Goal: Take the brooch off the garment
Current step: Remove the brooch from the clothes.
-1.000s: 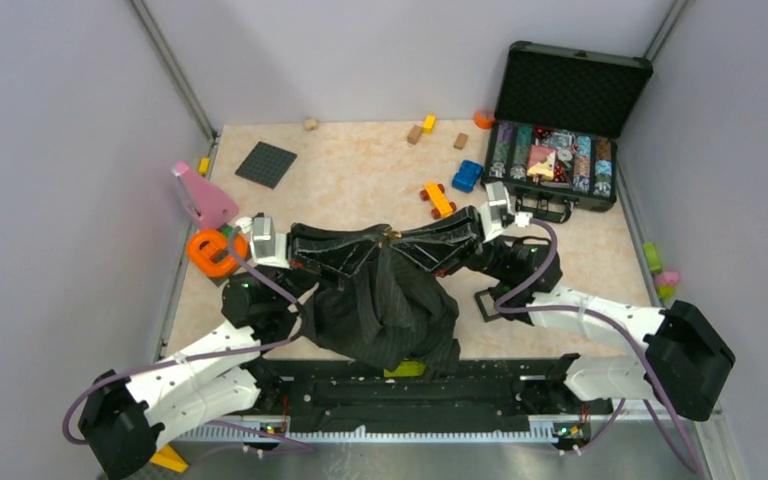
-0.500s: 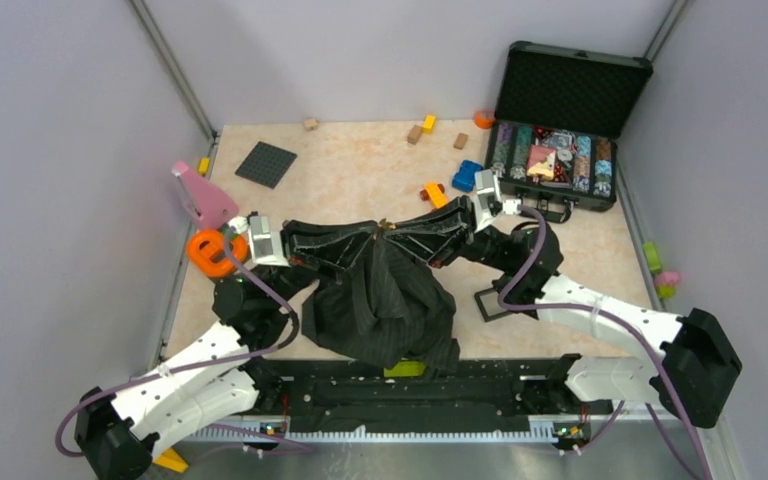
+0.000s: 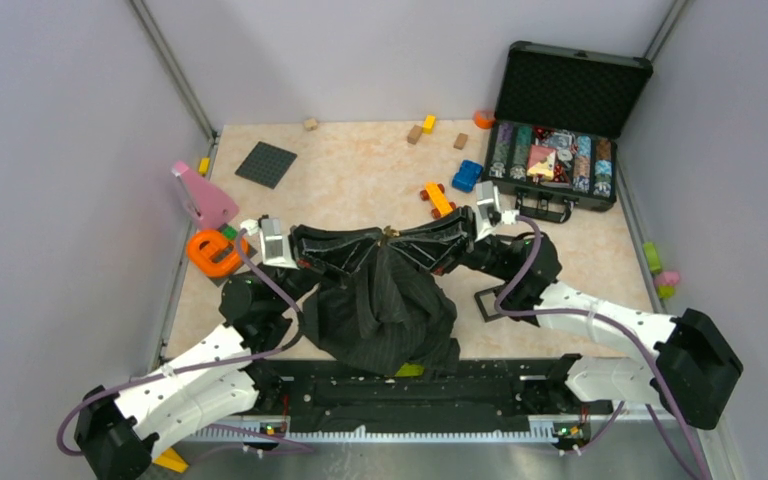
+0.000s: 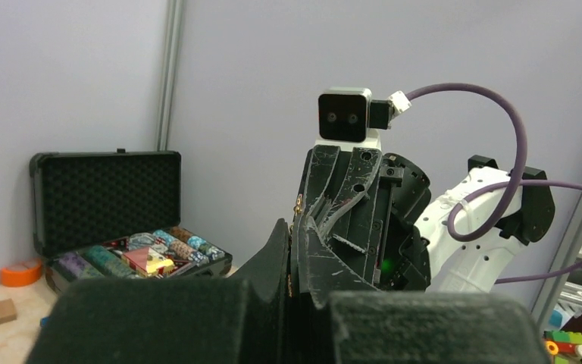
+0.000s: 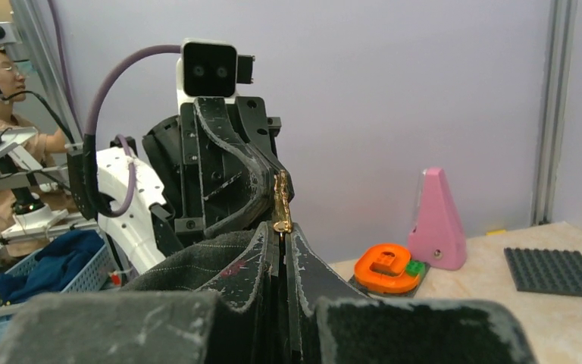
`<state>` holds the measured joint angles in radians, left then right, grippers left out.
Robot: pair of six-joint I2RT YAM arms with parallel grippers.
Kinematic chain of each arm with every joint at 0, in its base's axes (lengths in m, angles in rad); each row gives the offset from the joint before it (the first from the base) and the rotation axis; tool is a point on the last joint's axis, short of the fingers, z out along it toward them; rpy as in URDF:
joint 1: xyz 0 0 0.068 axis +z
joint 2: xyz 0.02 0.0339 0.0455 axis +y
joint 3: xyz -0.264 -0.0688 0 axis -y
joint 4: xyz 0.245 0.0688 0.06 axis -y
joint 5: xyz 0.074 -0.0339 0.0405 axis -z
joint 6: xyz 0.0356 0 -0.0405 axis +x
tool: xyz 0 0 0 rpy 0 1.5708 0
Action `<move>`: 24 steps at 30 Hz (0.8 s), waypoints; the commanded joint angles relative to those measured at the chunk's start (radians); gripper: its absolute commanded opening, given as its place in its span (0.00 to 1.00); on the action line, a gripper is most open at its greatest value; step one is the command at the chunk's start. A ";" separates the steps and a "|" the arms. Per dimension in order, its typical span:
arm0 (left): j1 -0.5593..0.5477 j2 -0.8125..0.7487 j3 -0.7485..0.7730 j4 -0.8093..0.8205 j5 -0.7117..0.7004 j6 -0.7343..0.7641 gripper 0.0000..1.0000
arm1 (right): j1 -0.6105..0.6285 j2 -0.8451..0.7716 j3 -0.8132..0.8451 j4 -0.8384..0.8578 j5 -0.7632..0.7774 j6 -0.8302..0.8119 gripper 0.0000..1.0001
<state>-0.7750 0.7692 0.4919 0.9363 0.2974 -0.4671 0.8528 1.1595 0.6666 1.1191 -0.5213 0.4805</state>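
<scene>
The garment [image 3: 385,310], a dark pinstriped shirt, hangs bunched between the two arms near the table's front. Both grippers point at each other and meet tip to tip above it. The tiny gold brooch [image 3: 390,233] sits right at that meeting point. In the right wrist view the brooch [image 5: 281,203] stands upright, its lower end pinched in my shut right gripper [image 5: 280,231], with pinstriped cloth draped over one finger. In the left wrist view my left gripper [image 4: 292,227] is shut too, with a gold sliver between its fingers and more of the brooch [image 4: 298,203] at the tips.
An open black case [image 3: 560,150] of poker chips stands back right. An orange toy [image 3: 438,198] and a blue block [image 3: 467,175] lie just beyond the grippers. An orange ring [image 3: 210,252] and a pink piece [image 3: 200,195] sit left, and a dark baseplate [image 3: 265,163] lies back left.
Both wrists have drawn a little closer together, the left shifting right and the right shifting left. The tips stay joined at the brooch and the garment still hangs below.
</scene>
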 commanded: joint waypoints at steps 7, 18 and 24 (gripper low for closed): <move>-0.017 -0.055 0.036 -0.347 0.056 0.035 0.60 | -0.002 -0.055 0.050 -0.195 -0.143 -0.035 0.00; 0.008 -0.155 0.026 -0.481 0.164 -0.029 0.62 | -0.083 -0.118 0.098 -0.568 -0.269 -0.091 0.00; 0.058 -0.129 0.033 -0.475 0.302 -0.095 0.62 | -0.093 -0.124 0.154 -0.743 -0.363 -0.170 0.00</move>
<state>-0.7479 0.6262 0.4973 0.4477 0.4831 -0.4995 0.7692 1.0653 0.7418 0.4942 -0.7986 0.3824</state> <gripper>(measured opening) 0.633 0.026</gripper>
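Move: The brooch is at the meeting fingertips. It lies about 2 cm to the right of the shut left hand, 1 cm ahead and 1 cm up. From the right hand it is some 2 cm to the left and 1 cm up, level fore and aft. The garment bunches below both; its middle is about 20 cm under the left hand. The square frame lies roughly 21 cm right of the left hand, 3 cm ahead and 36 cm down. Downward together, both hands sink about 7 cm, their upward-slanting fingers tipping some 20 degrees towards level. Early in the descent the left fingers open wide and let go of the brooch, that hand then easing a couple of centimetres back. The right fingers stay shut on the brooch and carry it down. ##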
